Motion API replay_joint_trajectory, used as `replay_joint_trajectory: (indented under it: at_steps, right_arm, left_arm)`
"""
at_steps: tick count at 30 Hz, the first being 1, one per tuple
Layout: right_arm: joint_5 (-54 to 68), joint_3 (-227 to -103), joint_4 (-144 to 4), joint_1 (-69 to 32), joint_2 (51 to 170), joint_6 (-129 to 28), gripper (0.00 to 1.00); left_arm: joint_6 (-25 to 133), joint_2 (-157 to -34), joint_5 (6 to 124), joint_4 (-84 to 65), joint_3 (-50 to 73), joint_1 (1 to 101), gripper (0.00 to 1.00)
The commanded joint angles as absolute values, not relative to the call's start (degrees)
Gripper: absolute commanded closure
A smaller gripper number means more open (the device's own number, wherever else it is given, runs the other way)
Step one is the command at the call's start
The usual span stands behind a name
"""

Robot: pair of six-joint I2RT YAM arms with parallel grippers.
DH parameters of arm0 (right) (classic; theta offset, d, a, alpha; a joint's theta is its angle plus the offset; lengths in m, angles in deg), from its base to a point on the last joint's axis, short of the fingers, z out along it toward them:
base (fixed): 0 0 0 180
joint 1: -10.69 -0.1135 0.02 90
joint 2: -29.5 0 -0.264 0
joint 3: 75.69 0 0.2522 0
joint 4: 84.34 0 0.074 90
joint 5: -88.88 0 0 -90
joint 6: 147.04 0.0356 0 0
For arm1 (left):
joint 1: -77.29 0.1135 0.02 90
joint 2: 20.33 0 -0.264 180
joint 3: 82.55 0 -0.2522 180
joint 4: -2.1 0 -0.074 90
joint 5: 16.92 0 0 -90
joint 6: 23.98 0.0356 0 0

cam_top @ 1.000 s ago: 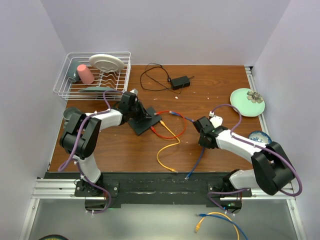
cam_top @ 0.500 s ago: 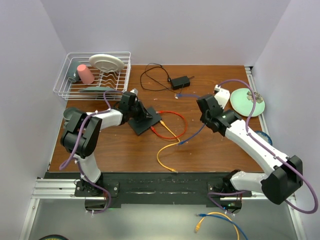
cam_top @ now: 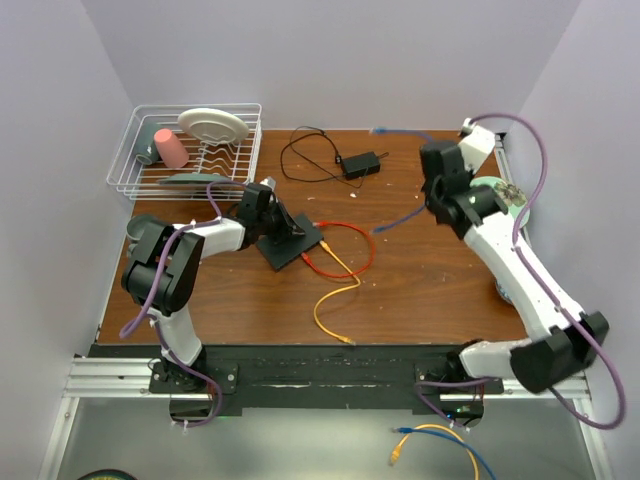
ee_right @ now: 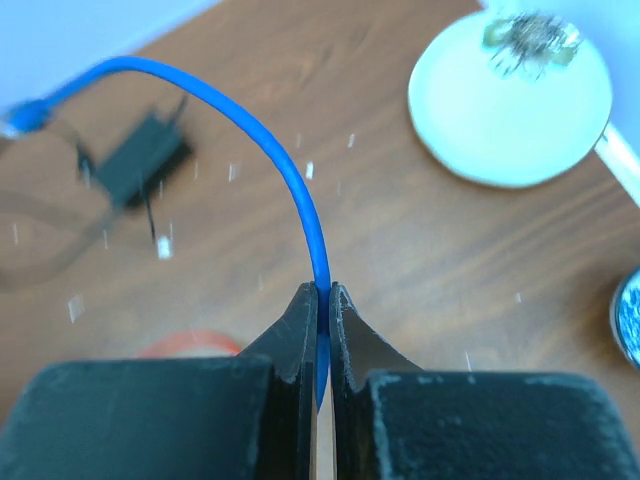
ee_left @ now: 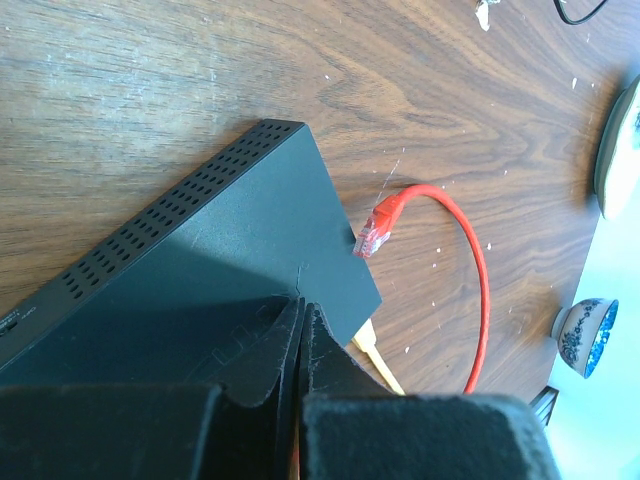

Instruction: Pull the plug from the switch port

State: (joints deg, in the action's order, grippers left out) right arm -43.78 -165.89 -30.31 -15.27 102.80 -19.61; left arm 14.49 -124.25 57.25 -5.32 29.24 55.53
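The flat black switch box (cam_top: 300,246) lies left of centre; it fills the left wrist view (ee_left: 230,260). My left gripper (cam_top: 274,222) is shut, and its tips (ee_left: 301,300) rest on the box's top. A red plug (ee_left: 372,232) on a red cable (cam_top: 355,236) and a yellow plug (ee_left: 368,346) sit at the box's narrow edge. My right gripper (cam_top: 433,198) is raised at the back right, shut on a blue cable (ee_right: 290,170) at the tips (ee_right: 322,288). The blue plug (ee_right: 22,115) hangs free in the air (cam_top: 381,130).
A wire dish rack (cam_top: 125,160) with a pink cup (cam_top: 168,148) and a white plate (cam_top: 213,124) stands at the back left. A small black adapter (cam_top: 360,163) with a thin cord lies at the back centre. A green plate (cam_top: 490,210) and a blue-patterned bowl (ee_left: 582,330) are at the right. A yellow cable (cam_top: 335,295) loops near the front.
My right arm has risen and swung from the table's middle to the back right, carrying the blue cable away from the box. The left arm has not moved.
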Motion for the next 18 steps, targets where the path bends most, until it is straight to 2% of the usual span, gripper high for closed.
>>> replay_joint_trajectory:
  at_steps: [1,7,13,18]
  right_arm:
    - [-41.03,-174.78,-36.65,-6.46,111.57,-17.68,1.0]
    - [-37.95,-184.27,-39.38,-0.83,127.83,-15.38,1.0]
    - [-31.45,-188.05,-41.14,8.22,142.05,-13.87,1.0]
    - [-33.38,-190.35,-42.27,10.42,147.01,-16.95,1.0]
  left_arm:
    - [14.35,-124.83,57.7,-7.89,29.9,55.93,1.0]
    - [13.29,-124.74,56.65,-7.01,30.52,56.02,1.0]
    - [12.94,-124.74,56.47,-6.48,31.84,56.02,1.0]
    - [14.34,-123.95,57.35,-7.26,32.1,56.02,1.0]
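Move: The right hand holds the blue cable high over the table, its laying spot near the green plate some 18 cm ahead, 12 cm right and 27 cm below. The green plate's middle lies about 11 cm ahead and 21 cm right; the power brick about 20 cm ahead and 12 cm left, both equally low. From the left hand on the switch, that spot is roughly 15 cm ahead, 40 cm right and 4 cm below. The right hand sweeps forward some 17 cm, then mostly down and right towards the plate, keeping the blue cable pinched. ##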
